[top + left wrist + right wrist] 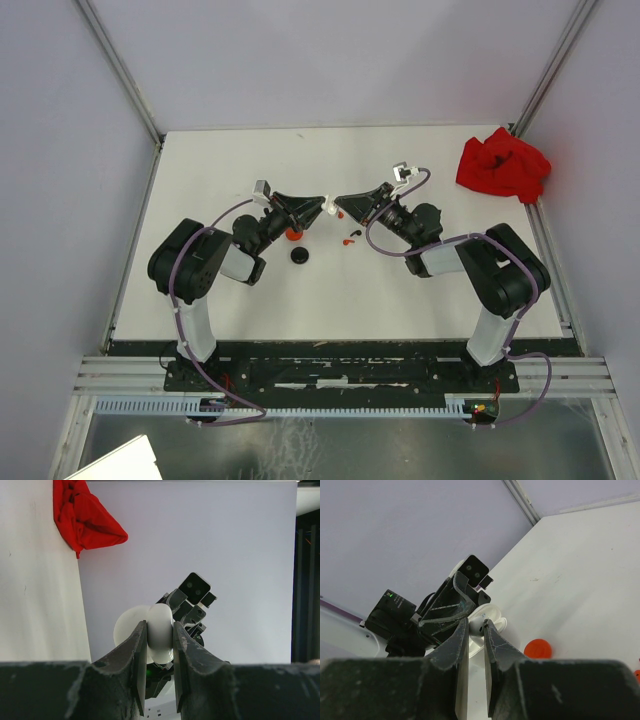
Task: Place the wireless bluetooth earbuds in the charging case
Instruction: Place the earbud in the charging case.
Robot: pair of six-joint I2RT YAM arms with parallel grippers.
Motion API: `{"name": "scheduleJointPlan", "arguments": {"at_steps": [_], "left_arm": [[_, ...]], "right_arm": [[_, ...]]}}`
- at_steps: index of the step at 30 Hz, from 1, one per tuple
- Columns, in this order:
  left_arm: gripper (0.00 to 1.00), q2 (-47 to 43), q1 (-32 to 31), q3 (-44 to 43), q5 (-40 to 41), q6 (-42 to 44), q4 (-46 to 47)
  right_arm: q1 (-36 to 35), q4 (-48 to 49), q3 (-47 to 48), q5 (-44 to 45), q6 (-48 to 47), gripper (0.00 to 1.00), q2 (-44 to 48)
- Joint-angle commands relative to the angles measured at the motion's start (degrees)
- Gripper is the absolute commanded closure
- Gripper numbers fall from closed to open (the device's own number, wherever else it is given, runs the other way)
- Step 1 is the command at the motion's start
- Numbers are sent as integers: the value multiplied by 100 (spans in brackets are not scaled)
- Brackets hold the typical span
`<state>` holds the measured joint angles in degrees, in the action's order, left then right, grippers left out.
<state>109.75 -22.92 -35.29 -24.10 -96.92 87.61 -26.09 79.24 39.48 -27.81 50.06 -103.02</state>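
My left gripper point(160, 625) is shut on a round white charging case point(161, 639), held in the air with its lid point(126, 628) swung open. In the top view the two grippers meet tip to tip above the table's middle, left gripper point(322, 207) and right gripper point(340, 207). My right gripper point(476, 622) is shut on a small white earbud point(476, 626), right at the open case point(495, 615). Two red earbuds point(352, 238) lie on the table below the right gripper.
A red round case point(293, 234) and a black round case point(299, 256) sit on the white table point(230, 170) under the left arm. A crumpled red cloth point(503, 165) lies at the back right corner. Grey walls with metal rails enclose the table.
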Motion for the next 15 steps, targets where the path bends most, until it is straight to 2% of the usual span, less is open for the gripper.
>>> {"name": "scheduleJointPlan", "arguments": {"at_steps": [1, 4, 10, 15], "left_arm": [[97, -244, -20, -101, -7, -178, 1150], [97, -231, -16, -118, -6, -178, 1144], [97, -153, -12, -154, -11, -186, 1152], [97, -67, -14, -189, -13, -178, 1145]], "right_arm": [[27, 338, -37, -93, -47, 92, 100], [25, 314, -37, -118, -70, 80, 111], [42, 114, -72, -94, -184, 62, 221], [64, 58, -127, -43, -242, 53, 368]]}}
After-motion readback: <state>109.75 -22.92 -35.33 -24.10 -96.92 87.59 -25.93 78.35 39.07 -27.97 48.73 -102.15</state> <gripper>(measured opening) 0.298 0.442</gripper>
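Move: My left hand still holds the open charging case in its fingertips, the case's middle about 1 cm to that hand's right. My right hand, pinching the earbud already down in the case, has the case's middle about 2 cm to its left, level fore and aft, and 1 cm below. On the table some 20 cm under my right hand, a red piece lies about 1 cm back and a red disc roughly 5 cm back and 9 cm left. I let go of the earbud in the case: my right fingers, shut on it at first, spread to a bit under half open while that hand stays practically in place over the slot, shifting less than half a centimetre. My left hand stays still and keeps its grip on the case. ##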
